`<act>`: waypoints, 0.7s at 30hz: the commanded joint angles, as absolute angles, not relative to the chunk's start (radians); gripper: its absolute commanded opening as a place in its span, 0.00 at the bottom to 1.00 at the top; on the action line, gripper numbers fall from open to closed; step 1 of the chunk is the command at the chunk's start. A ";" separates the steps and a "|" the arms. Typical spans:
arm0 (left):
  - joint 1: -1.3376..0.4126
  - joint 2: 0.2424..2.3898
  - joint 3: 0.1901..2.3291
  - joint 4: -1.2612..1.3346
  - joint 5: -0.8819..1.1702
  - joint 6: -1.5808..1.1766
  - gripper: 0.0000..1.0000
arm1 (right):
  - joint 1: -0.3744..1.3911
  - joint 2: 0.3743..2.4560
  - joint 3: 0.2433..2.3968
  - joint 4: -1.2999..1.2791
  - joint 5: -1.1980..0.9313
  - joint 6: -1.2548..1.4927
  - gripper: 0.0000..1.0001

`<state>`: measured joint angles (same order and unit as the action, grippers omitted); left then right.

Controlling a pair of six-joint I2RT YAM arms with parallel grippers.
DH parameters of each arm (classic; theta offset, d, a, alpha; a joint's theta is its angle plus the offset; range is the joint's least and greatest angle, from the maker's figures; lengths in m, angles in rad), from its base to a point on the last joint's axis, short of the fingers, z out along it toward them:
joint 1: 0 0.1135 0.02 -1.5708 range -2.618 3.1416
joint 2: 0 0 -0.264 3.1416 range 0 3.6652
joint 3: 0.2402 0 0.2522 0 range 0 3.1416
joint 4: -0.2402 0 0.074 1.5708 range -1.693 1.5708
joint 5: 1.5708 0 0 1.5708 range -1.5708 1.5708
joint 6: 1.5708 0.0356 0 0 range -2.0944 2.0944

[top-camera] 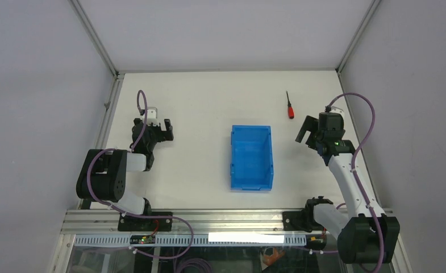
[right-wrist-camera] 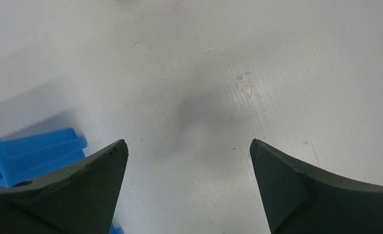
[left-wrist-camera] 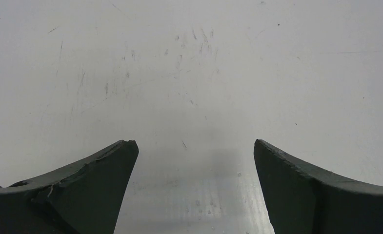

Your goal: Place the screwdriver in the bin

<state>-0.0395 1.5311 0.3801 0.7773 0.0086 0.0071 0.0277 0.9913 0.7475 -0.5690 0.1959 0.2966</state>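
Note:
The screwdriver [top-camera: 289, 106], red handle and thin black shaft, lies on the white table at the back right. The bright blue bin [top-camera: 251, 157] stands open-topped in the middle of the table, and a corner of it [right-wrist-camera: 33, 151] shows at the left of the right wrist view. My right gripper [top-camera: 308, 130] hovers open just in front and to the right of the screwdriver, and to the right of the bin; nothing is between its fingers [right-wrist-camera: 96, 180]. Over at the left, my left gripper [top-camera: 162, 129] is open above bare table, far from both.
Grey enclosure walls with metal corner posts [top-camera: 95, 37] close in the table on three sides. An aluminium rail [top-camera: 226, 219] runs along the near edge, where both arm bases are bolted. Purple cables loop off each arm.

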 commanded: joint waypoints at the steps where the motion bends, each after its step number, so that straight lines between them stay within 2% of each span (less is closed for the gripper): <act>1: -0.045 1.508 0.383 0.804 0.018 -0.009 0.99 | 0.024 0.989 0.790 -0.537 0.171 0.319 0.99; 5: -0.045 1.508 0.383 0.804 0.019 -0.009 0.99 | 0.025 1.039 0.865 -0.554 0.140 0.315 0.99; 9: -0.045 1.508 0.383 0.804 0.019 -0.009 0.99 | 0.025 1.157 0.979 -0.532 0.023 0.275 0.99; 16: -0.045 1.508 0.383 0.804 0.019 -0.009 0.99 | 0.026 1.556 1.331 -0.595 -0.042 0.221 0.99; 21: -0.045 1.508 0.383 0.805 0.019 -0.009 0.99 | 0.034 1.905 1.638 -0.743 -0.008 0.184 0.99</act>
<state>-0.0395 1.5311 0.3801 0.7773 0.0086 0.0071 0.0296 1.7298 1.4788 -0.6323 0.0093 0.2375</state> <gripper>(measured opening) 0.992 0.991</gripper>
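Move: The screwdriver lies on the table about 22 cm ahead of my right hand, some 3 cm to its left and 12 cm below, its red handle towards me. The bin stands about 21 cm to the left of my right hand, 3 cm back and 9 cm down. From my idle left hand the screwdriver is roughly 11 cm farther out, 50 cm to the right and 4 cm lower. I send my right hand quickly forward, about 17 cm, towards the screwdriver, drifting a little left. It climbs some 4 cm on the way and has begun to dip again by the end. I swing the wrist about 10 degrees counter-clockwise, with a slight roll, and keep the fingers wide open, touching nothing. ##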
